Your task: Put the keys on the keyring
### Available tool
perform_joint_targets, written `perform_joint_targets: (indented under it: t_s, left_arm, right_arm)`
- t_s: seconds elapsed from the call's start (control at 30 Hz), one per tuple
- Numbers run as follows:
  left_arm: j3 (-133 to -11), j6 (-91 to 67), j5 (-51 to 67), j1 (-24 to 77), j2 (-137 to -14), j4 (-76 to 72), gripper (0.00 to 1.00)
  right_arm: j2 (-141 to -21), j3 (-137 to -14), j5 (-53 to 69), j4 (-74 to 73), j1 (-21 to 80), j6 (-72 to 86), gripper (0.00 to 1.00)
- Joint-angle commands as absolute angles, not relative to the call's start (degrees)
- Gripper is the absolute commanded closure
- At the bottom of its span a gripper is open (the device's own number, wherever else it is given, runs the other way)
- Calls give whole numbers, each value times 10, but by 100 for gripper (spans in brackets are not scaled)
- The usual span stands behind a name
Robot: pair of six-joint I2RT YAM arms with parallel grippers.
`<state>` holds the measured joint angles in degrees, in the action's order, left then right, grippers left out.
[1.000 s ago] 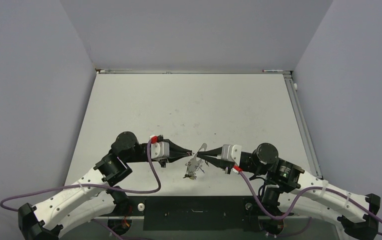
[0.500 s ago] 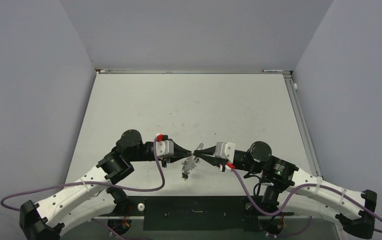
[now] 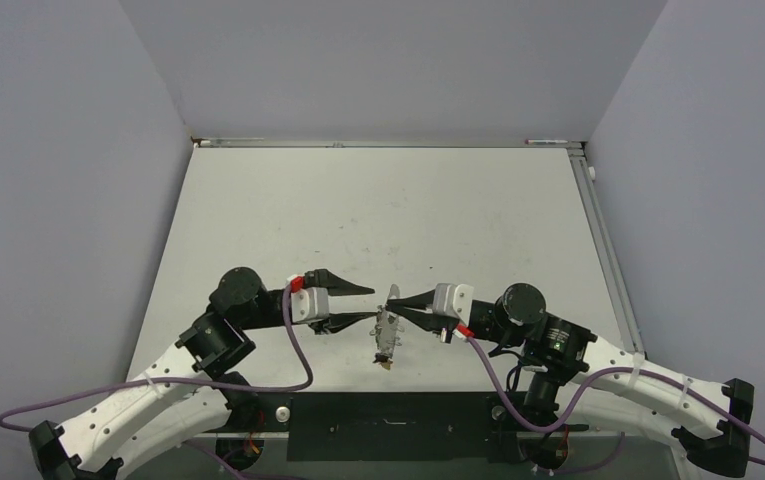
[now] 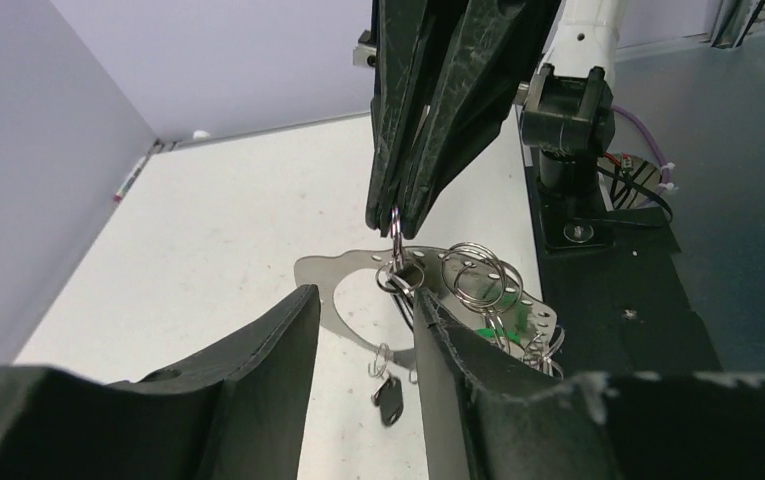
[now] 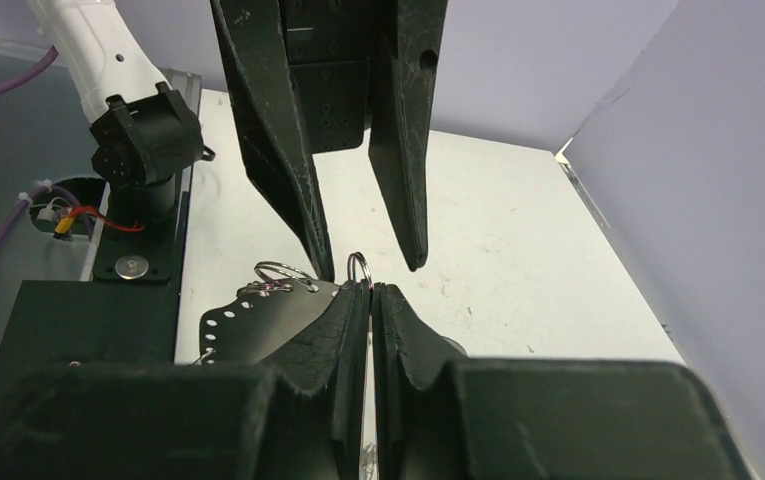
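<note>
My right gripper (image 3: 396, 303) is shut on a small silver wire ring (image 5: 358, 267) of the keyring, held above the table. From that ring hangs a bunch: a flat perforated silver plate (image 4: 343, 275), coiled wire rings (image 4: 473, 275), and the keys. One key has a green tag (image 4: 503, 325). A black-headed key (image 4: 390, 400) dangles lowest. In the top view the bunch (image 3: 388, 335) hangs toward the near edge. My left gripper (image 3: 368, 303) stands open just left of the bunch, with nothing held between its fingers (image 4: 288, 330).
The white table (image 3: 388, 210) is walled by grey panels on three sides. A black mounting plate (image 3: 388, 425) runs along the near edge between the arm bases. Purple cables (image 3: 298, 350) loop beside both arms.
My left gripper has opened and drawn back slightly to the left. The bunch now hangs from the right gripper alone and has swung lower.
</note>
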<state>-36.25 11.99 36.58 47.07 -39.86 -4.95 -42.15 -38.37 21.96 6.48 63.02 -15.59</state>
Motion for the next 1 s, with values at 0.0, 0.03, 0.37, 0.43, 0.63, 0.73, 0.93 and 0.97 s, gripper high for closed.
perform_joint_targets:
  t_s: [0.0,0.03,0.37,0.43,0.63,0.73,0.93,0.97]
  left_arm:
    - [-369,116,376,466,-394,-87,65]
    - [-369,115,379,465,-394,-89,65]
    - [-369,106,399,465,-409,-98,74]
    - [-369,102,401,465,-410,-102,75]
    - [-371,103,402,465,-411,-99,94]
    - [-372,103,397,465,-411,-100,100]
    - [-394,126,359,465,-419,-40,100]
    - [-401,138,352,465,-423,-22,100]
  right_arm:
    - [-421,-389,234,127,628,-148,95]
    - [-423,-388,234,129,628,-148,95]
    - [-438,-385,245,151,624,-140,95]
    - [-439,-383,244,154,622,-139,95]
    - [-439,-378,247,162,617,-134,95]
    - [-442,-377,248,160,616,-132,95]
    - [-463,-417,217,83,616,-130,93]
    - [-472,-437,208,47,616,-136,88]
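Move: The ring pinched in the right fingertips lies about 2 cm to the right of the open left gripper's hand point, some 1 cm back and 1 cm above. From the right hand, the ring sits level with it and about 1 cm to its left. Below hangs the holed metal plate, its middle about 2 cm back, 2 cm right and 5 cm down from the left hand, with the cluster of larger rings about 4 cm back, 2 cm right and 3 cm down. Keep the right gripper shut on the ring and bring it about 1 cm left, 1 cm forward and 1 cm down, towards the gap between the left fingertips. Hold the left gripper nearly in place, easing it barely half a centimetre right, and close its half-open fingers until the tips pinch the ring's free side. ##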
